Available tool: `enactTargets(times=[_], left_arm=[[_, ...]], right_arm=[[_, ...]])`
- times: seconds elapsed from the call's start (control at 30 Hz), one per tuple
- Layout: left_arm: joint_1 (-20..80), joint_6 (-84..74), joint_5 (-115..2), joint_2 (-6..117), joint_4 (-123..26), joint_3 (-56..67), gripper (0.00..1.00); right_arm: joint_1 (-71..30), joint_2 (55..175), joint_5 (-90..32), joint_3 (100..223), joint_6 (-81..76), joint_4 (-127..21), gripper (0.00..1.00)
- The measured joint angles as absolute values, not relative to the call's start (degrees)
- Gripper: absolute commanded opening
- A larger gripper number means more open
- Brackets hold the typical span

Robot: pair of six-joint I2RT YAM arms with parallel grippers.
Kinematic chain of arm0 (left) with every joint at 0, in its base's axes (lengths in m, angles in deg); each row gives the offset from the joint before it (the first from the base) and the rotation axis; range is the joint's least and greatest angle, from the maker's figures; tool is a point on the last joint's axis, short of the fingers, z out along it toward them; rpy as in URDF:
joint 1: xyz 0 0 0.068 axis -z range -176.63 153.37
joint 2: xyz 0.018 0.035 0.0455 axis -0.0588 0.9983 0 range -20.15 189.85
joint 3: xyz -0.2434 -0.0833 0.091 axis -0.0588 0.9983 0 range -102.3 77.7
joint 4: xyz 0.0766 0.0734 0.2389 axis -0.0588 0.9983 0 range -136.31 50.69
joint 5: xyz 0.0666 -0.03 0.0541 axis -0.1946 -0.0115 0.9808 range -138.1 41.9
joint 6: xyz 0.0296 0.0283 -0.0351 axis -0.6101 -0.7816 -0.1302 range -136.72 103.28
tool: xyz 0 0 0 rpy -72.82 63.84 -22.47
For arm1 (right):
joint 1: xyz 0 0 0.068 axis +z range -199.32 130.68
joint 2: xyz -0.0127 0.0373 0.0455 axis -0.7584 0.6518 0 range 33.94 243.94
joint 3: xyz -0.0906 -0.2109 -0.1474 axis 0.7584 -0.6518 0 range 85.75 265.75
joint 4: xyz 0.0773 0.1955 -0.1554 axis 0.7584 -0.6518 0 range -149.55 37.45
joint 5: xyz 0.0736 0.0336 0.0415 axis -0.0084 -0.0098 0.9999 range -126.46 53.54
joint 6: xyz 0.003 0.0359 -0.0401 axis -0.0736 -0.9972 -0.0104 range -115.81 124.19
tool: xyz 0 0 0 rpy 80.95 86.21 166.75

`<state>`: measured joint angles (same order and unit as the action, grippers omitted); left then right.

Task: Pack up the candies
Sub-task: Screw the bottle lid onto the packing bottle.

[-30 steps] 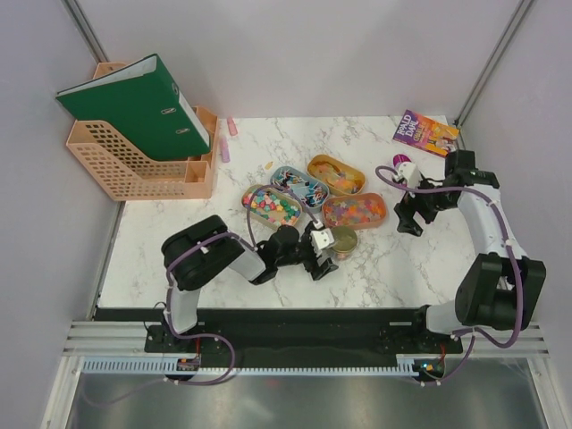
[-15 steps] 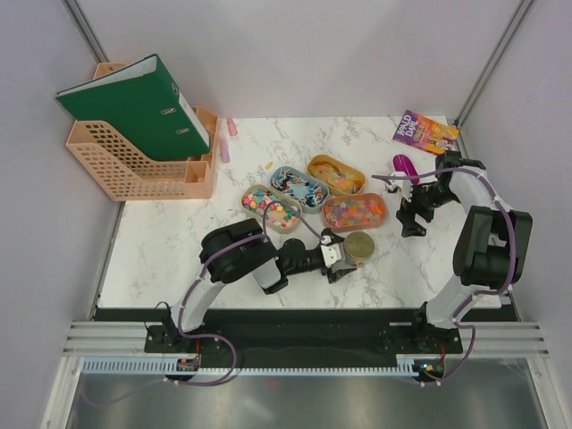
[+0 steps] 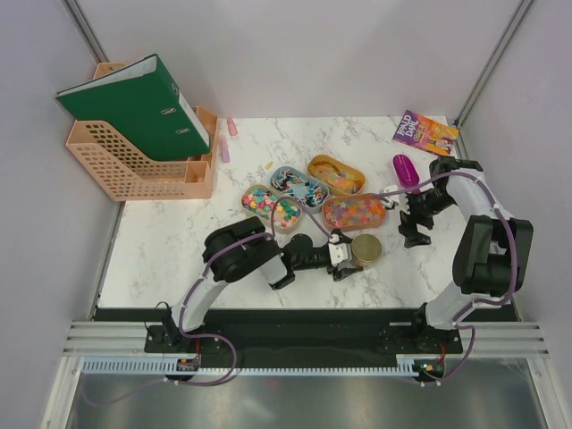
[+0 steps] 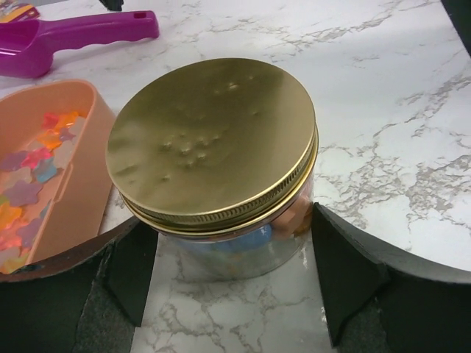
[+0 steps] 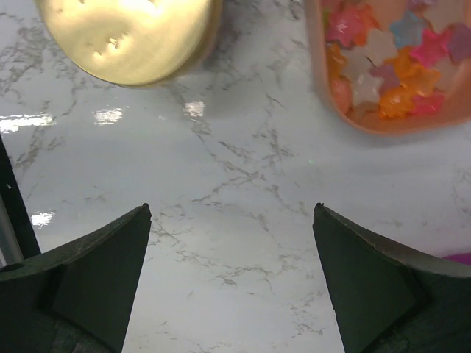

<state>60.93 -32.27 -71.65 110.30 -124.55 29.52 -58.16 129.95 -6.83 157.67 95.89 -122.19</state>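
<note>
A clear jar with a round gold lid (image 4: 213, 140) stands on the marble, blue and orange candies showing through its glass. My left gripper (image 4: 232, 243) is shut on the jar (image 3: 365, 248), one finger (image 4: 346, 272) against each side. Four oval trays hold candies: multicoloured bits (image 3: 273, 207), blue-wrapped pieces (image 3: 299, 186), orange-yellow gummies (image 3: 336, 174) and star shapes (image 3: 355, 212). My right gripper (image 3: 413, 231) hangs open over bare marble (image 5: 232, 220), to the right of the jar, with nothing between its fingers. The star candies (image 5: 390, 59) lie at the upper right of the right wrist view.
A purple scoop (image 3: 405, 170) lies behind the right gripper. A colourful book (image 3: 425, 132) sits at the back right corner. A peach file rack (image 3: 134, 165) with a green binder (image 3: 134, 103) fills the back left. Pink markers (image 3: 227, 138) lie beside it.
My left gripper and the jar have slid to the right, and its jaws have narrowed onto the jar. My right gripper has come nearer and lower, away from the scoop.
</note>
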Motion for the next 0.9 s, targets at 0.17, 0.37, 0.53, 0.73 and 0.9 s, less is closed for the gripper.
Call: enactTargets(times=[0.17, 0.37, 0.53, 0.73, 0.9], left_arm=[[60.84, -32.27, -74.89, 110.1, -120.26, 26.99, 0.49], [60.82, -32.23, -75.54, 109.47, -117.79, 26.37, 0.47], [60.82, -32.23, -75.5, 109.23, -117.05, 26.37, 0.46], [60.78, -32.21, -75.52, 109.16, -116.88, 26.37, 0.46], [60.76, -32.18, -75.54, 109.1, -116.64, 26.37, 0.46]], right_arm=[[-52.02, 125.4, -7.33, 152.84, 102.88, -126.22, 0.98], [-46.6, 123.92, -7.68, 151.72, 105.22, -128.12, 0.98], [-44.63, 124.86, -7.62, 151.81, 105.37, -128.25, 0.98], [-43.01, 127.59, -7.13, 153.01, 104.33, -128.29, 0.98], [-42.03, 128.97, -6.5, 154.48, 102.93, -128.18, 0.98]])
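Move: The bottle lid, sitting on the bottle the left hand already grips, lies about 12 cm to the right hand's left, 5 cm back and slightly below it. From the left hand the lid is some 4 cm up and 2 cm right. The peach tray of star candies lies roughly 14 cm left, 4 cm ahead and 7 cm below the right hand; the purple scoop lies straight ahead by about 12 cm, 8 cm lower. Open right hand sweeps about 7 cm left, 5 back towards the lid, turning counter-clockwise; left keeps the bottle gripped. ##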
